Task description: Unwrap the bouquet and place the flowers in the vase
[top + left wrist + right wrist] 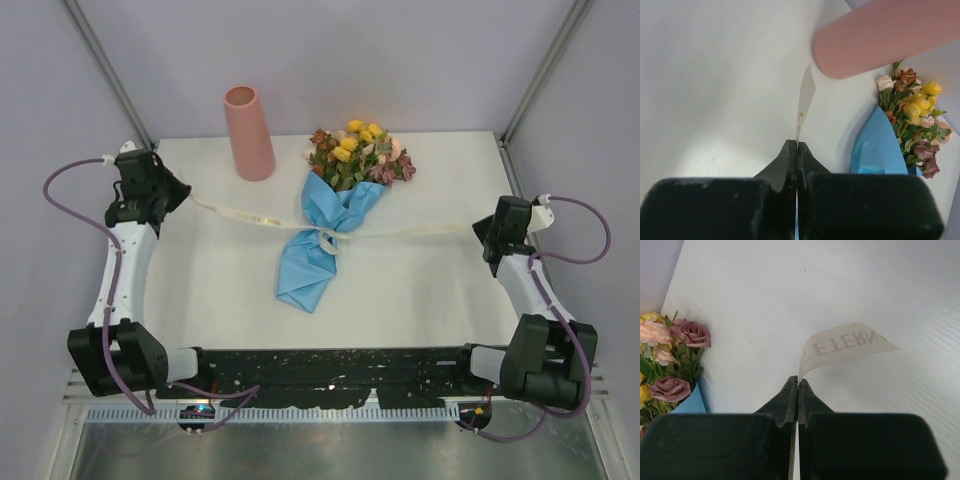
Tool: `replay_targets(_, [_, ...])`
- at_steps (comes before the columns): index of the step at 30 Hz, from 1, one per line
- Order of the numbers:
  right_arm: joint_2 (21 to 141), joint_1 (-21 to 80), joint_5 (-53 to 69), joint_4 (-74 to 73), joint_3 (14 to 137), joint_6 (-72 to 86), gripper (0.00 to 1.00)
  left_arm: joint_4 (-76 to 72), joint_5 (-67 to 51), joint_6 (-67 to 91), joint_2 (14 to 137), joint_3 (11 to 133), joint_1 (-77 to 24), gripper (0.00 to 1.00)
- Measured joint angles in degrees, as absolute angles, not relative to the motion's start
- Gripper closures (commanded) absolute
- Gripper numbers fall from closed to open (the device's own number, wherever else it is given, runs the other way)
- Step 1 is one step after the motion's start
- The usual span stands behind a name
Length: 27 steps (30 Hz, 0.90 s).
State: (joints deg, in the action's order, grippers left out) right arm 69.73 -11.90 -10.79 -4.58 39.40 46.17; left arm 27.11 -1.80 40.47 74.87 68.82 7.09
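The bouquet [330, 225] lies mid-table in blue paper, its flowers [358, 152] pointing to the back. A cream ribbon [250, 215] is knotted round its waist and runs out to both sides. My left gripper [185, 192] is shut on the ribbon's left end [805, 97]. On the right, my right gripper [480, 228] is shut on the other end [840, 347], which bears printed letters. The salmon-pink vase [248, 132] stands upright at the back left, beside my left gripper. The flowers [915, 117] and vase [885, 37] also show in the left wrist view; mauve roses [687, 335] in the right.
The white table [220, 285] ends in metal frame posts at its back corners [520, 120]. The black arm-base rail [330, 375] runs along the near edge.
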Motion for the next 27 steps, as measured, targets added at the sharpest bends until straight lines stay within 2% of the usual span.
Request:
replay_targets(12, [68.14,-13.74,-14.87,-7.97,44.64,43.79,0.95,33.87,2.7,37.21,71.29,76.97,15.94,1.0])
replay_targets(13, [67.77,-13.74,-14.92,-8.25,44.86,43.46,0.92,34.28,2.98,36.91,71.24,77.52,16.14,0.91])
replay_targets(14, [67.33,-13.74,-14.66,-8.38,44.95,43.16,0.84,34.35,2.87,36.71,71.13,77.76,16.14,0.77])
replay_targets(15, [66.96,-13.74,-13.78,-8.47,45.01,42.81,0.65,34.44,2.52,36.42,70.94,77.76,16.14,0.62])
replay_targets(17, [66.63,-13.74,-10.63,-8.49,45.36,41.85,0.44,34.63,1.1,35.77,70.72,77.6,16.1,0.47])
replay_targets(18, [66.63,-13.72,-9.34,-8.69,45.63,42.06,0.41,34.57,0.36,35.68,70.65,77.3,16.08,0.42])
replay_targets(23, [66.43,-12.4,-0.45,-10.41,47.33,39.79,0.36,34.65,-1.58,35.24,70.06,72.73,15.62,0.35])
replay_targets(27, [66.39,-8.67,9.5,-10.39,47.94,35.51,0.28,35.07,-3.49,33.74,69.65,68.42,12.05,0.33])
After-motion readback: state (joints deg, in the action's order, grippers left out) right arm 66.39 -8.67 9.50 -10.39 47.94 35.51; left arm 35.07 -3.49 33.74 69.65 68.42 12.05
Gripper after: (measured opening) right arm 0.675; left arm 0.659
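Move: Each hand already pinches one end of the ribbon, drawn taut across the wrapping. The ribbon's middle lies about 31 cm to the left hand's right, some 2 cm ahead and 22 cm below. The vase stands roughly 27 cm ahead and 10 cm to the right of that hand, its middle 11 cm below. From the right hand, the ribbon's middle is about 38 cm left, 4 cm ahead and 10 cm lower, and the flowers some 29 cm ahead, 30 cm left and 7 cm lower. Both hands let go of the ribbon ends. First the left hand draws its end outward to the left and up, about 7 cm each way, while the right lifts 5 cm and eases slightly right; then both grippers open wide. Open, the left sinks back down, moving right and a little back, and the right swings left towards the bouquet, still rising, turning counter-clockwise. ##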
